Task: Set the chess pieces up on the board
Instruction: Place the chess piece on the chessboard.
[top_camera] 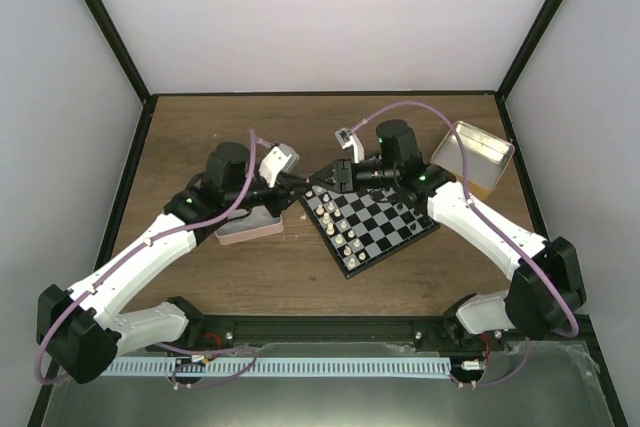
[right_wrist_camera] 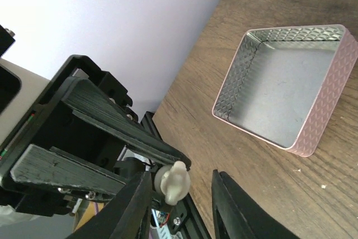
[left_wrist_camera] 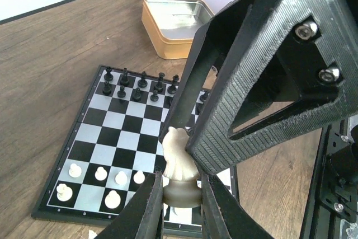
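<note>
A cream-white knight [left_wrist_camera: 180,158] hangs above the near edge of the board [left_wrist_camera: 84,138], and my left gripper [left_wrist_camera: 179,178] is shut on its base. My right gripper [right_wrist_camera: 182,176] meets it from the opposite side. Its left finger lies against the knight [right_wrist_camera: 173,182] while its right finger stands a gap away, so it is open. The right gripper's ribbed finger [left_wrist_camera: 246,99] covers the knight's right side in the left wrist view. Black pieces [left_wrist_camera: 140,85] fill the board's far rows and white pieces [left_wrist_camera: 100,174] stand on the near rows. From above, both grippers [top_camera: 310,185] meet at the board's [top_camera: 352,272] left corner.
A pink-sided tin [top_camera: 250,230] lies left of the board, under the left arm, and shows empty in the right wrist view [right_wrist_camera: 291,88]. A yellow tin [top_camera: 480,152] sits at the back right. Black frame rails edge the wooden table.
</note>
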Robot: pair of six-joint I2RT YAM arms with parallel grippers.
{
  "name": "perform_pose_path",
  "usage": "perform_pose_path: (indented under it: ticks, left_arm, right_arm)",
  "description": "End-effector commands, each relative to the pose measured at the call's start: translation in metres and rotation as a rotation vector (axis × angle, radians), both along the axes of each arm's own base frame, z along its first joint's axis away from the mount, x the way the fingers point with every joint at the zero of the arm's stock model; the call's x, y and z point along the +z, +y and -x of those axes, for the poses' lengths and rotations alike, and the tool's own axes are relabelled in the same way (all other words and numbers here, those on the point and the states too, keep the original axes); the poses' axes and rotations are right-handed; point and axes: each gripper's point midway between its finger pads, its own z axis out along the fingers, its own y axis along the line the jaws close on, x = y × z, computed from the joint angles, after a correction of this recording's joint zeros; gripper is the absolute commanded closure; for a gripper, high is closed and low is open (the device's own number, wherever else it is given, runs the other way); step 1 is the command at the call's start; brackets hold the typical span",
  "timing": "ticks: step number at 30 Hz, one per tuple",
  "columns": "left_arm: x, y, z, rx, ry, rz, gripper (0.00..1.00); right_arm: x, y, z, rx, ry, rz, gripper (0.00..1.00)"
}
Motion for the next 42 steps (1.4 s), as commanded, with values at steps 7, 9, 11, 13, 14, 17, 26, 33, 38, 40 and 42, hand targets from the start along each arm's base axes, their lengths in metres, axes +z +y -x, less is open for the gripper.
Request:
perform_pose_path:
  ticks: [7,9,11,13,14,17,26,33,38,40,42]
  left_arm:
    - [0.003,-0.003,0.005,-0.042,-0.025,0.008,0.87]
    - [0.003,-0.003,0.006,-0.041,-0.025,0.008,0.86]
    - [0.003,-0.002,0.005,-0.030,-0.021,0.007,0.85]
    - [0.002,0.000,0.000,0.005,-0.012,0.003,0.80]
    - [0.002,0.003,-0.003,0.032,-0.007,-0.001,0.69]
    - [-0.004,0.014,-0.016,0.139,0.005,-0.029,0.46]
    - [-0.018,0.072,-0.049,0.573,0.032,-0.051,0.32]
    - [-0.003,0.090,-0.052,0.698,0.011,0.052,0.28]
    - [-0.001,0.096,-0.053,0.728,0.001,0.059,0.27]
    - [-0.002,0.098,-0.053,0.735,-0.004,0.055,0.25]
    - [-0.003,0.098,-0.052,0.735,-0.009,0.052,0.25]
  right_arm:
    - [0.021,0.005,-0.001,0.018,0.016,-0.079,0.85]
    - [0.021,0.005,-0.001,0.017,0.018,-0.083,0.92]
    - [0.020,0.005,-0.003,0.005,0.008,-0.078,0.99]
    - [0.019,0.003,-0.008,-0.026,-0.016,-0.064,0.99]
    - [0.019,0.001,-0.013,-0.054,-0.035,-0.052,0.99]
    - [0.014,-0.010,-0.032,-0.170,-0.115,0.009,0.99]
    - [-0.049,-0.033,-0.086,-0.444,-0.423,0.342,0.99]
    - [-0.082,-0.004,-0.088,-0.407,-0.476,0.424,0.99]
    - [-0.115,0.013,-0.091,-0.358,-0.456,0.519,0.99]
    - [-0.125,0.015,-0.090,-0.344,-0.445,0.546,0.99]
    - [-0.133,0.017,-0.087,-0.329,-0.441,0.562,0.99]
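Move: The left hand holds the white chess piece by its base, and its top sits between the right hand's open fingertips, about 1 cm to that hand's left. From the right hand the empty edge square lies some 10 cm ahead and 20 cm below, the corner piece 12 cm ahead, 1 cm left and 18 cm down, and the pink tin 5 cm ahead, 14 cm left and 19 cm down. Right fingers close on the piece, left releases and withdraws leftward, then right carries it some 14 cm down, forward. ##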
